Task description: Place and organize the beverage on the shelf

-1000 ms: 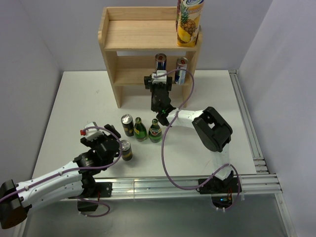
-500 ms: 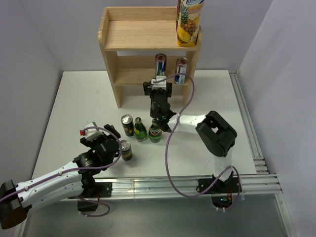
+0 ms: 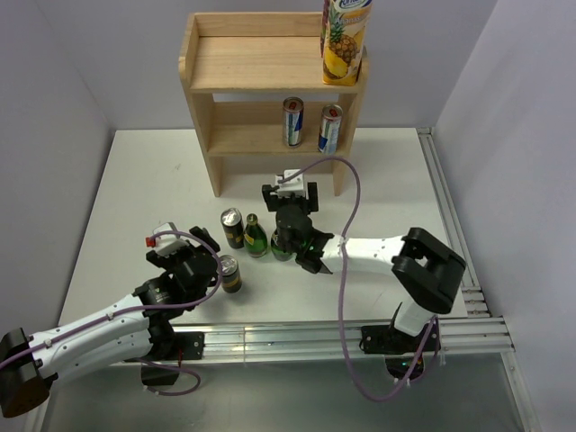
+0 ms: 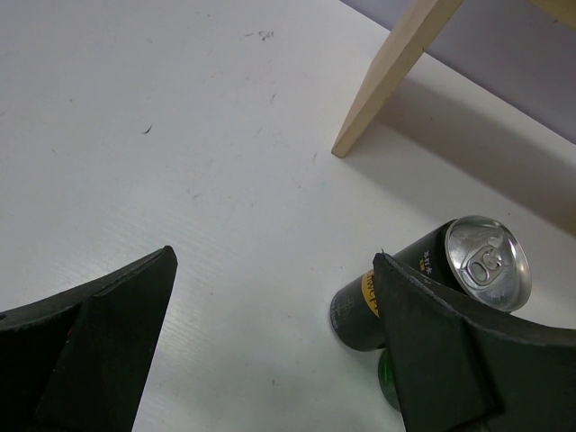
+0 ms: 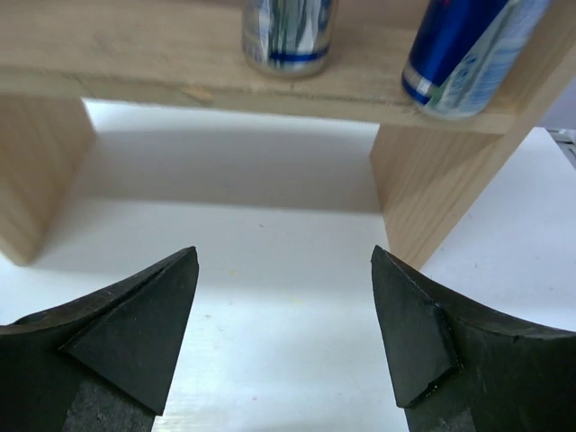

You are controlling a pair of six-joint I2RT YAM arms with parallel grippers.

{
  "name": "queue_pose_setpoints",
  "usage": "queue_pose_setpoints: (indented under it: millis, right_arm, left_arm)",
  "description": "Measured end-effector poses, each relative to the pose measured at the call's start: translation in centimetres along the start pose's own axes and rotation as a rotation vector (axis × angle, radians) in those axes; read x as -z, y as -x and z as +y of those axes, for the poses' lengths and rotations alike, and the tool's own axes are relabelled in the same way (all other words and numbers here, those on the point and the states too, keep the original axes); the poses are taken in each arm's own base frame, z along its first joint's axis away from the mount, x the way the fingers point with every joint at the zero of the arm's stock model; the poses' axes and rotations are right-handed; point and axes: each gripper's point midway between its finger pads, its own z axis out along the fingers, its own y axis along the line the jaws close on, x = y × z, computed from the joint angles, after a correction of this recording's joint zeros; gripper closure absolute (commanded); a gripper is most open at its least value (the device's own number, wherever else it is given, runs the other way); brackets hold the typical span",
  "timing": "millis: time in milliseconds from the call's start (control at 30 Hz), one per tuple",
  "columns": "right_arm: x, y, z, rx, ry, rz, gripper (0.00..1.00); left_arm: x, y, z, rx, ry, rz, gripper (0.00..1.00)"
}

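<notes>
The wooden shelf stands at the back of the table. Its top board carries a pineapple juice carton. Two blue and silver cans stand on its lower tier, seen in the right wrist view as can bases. My right gripper hangs open and empty in front of the shelf, apart from it. On the table stand a dark can, two green bottles and another dark can. My left gripper is open and empty beside that near can.
The right forearm lies just right of the green bottles and covers part of the nearer one. A shelf leg stands on the white table. Grey walls close in left and right, and metal rails run along the right and near edges.
My right gripper has drawn back from the shelf's lower tier toward the near side, its jaws staying open. The left of the two cans stays on the tier. The left arm has not moved.
</notes>
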Motion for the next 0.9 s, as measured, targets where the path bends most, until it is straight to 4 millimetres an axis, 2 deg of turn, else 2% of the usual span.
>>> queue_pose_setpoints:
  millis: [100, 200, 500, 633, 767, 900]
  right_arm:
    - [1.2, 2.0, -0.2, -0.051, 0.014, -0.026, 0.16]
    - [1.5, 3.2, -0.8, -0.080, 0.002, -0.040, 0.16]
    - [3.2, 3.6, -2.2, -0.113, 0.024, -0.006, 0.15]
    - [6.3, 4.5, -2.3, -0.191, 0.091, 0.003, 0.15]
    - [9.7, 3.7, -1.6, -0.246, 0.187, 0.037, 0.14]
    - [12.2, 0.8, -0.7, -0.276, 0.270, 0.104, 0.13]
  left_arm:
    - [0.0, 0.0, 0.0, -0.001, 0.000, 0.000, 0.02]
    - [0.0, -0.1, 0.0, -0.001, 0.002, 0.002, 0.02]
    - [0.0, -0.2, 0.0, -0.007, 0.008, 0.005, 0.02]
    - [-0.1, -0.4, 0.0, -0.019, 0.011, 0.008, 0.02]
    - [-0.1, -0.5, 0.0, -0.026, 0.013, 0.009, 0.01]
    - [-0.1, -0.5, 0.0, -0.024, 0.011, 0.009, 0.01]
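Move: The right-hand green bottle stands behind and below my right hand: about 8 cm back, 2 cm to the left, its middle some 11 cm lower. The other green bottle is 7 cm to the left of it and about level with it. The black can behind them is 13 cm left of it and 3 cm farther out. On the shelf, the left blue-silver can is 16 cm straight ahead of my right hand. From my left hand the right-hand bottle lies some 6 cm ahead, 26 cm to the right and 6 cm lower. With my right fingers still open and empty, I first lift about 4 cm, then draw back faster from the shelf, past the right-hand green bottle to its near side, some 12 cm in all, sinking again at the end. As I go, my wrist rolls left side up and swings counter-clockwise, each about 15 degrees, and tips slightly down, bringing the bottle in front of the fingers. ##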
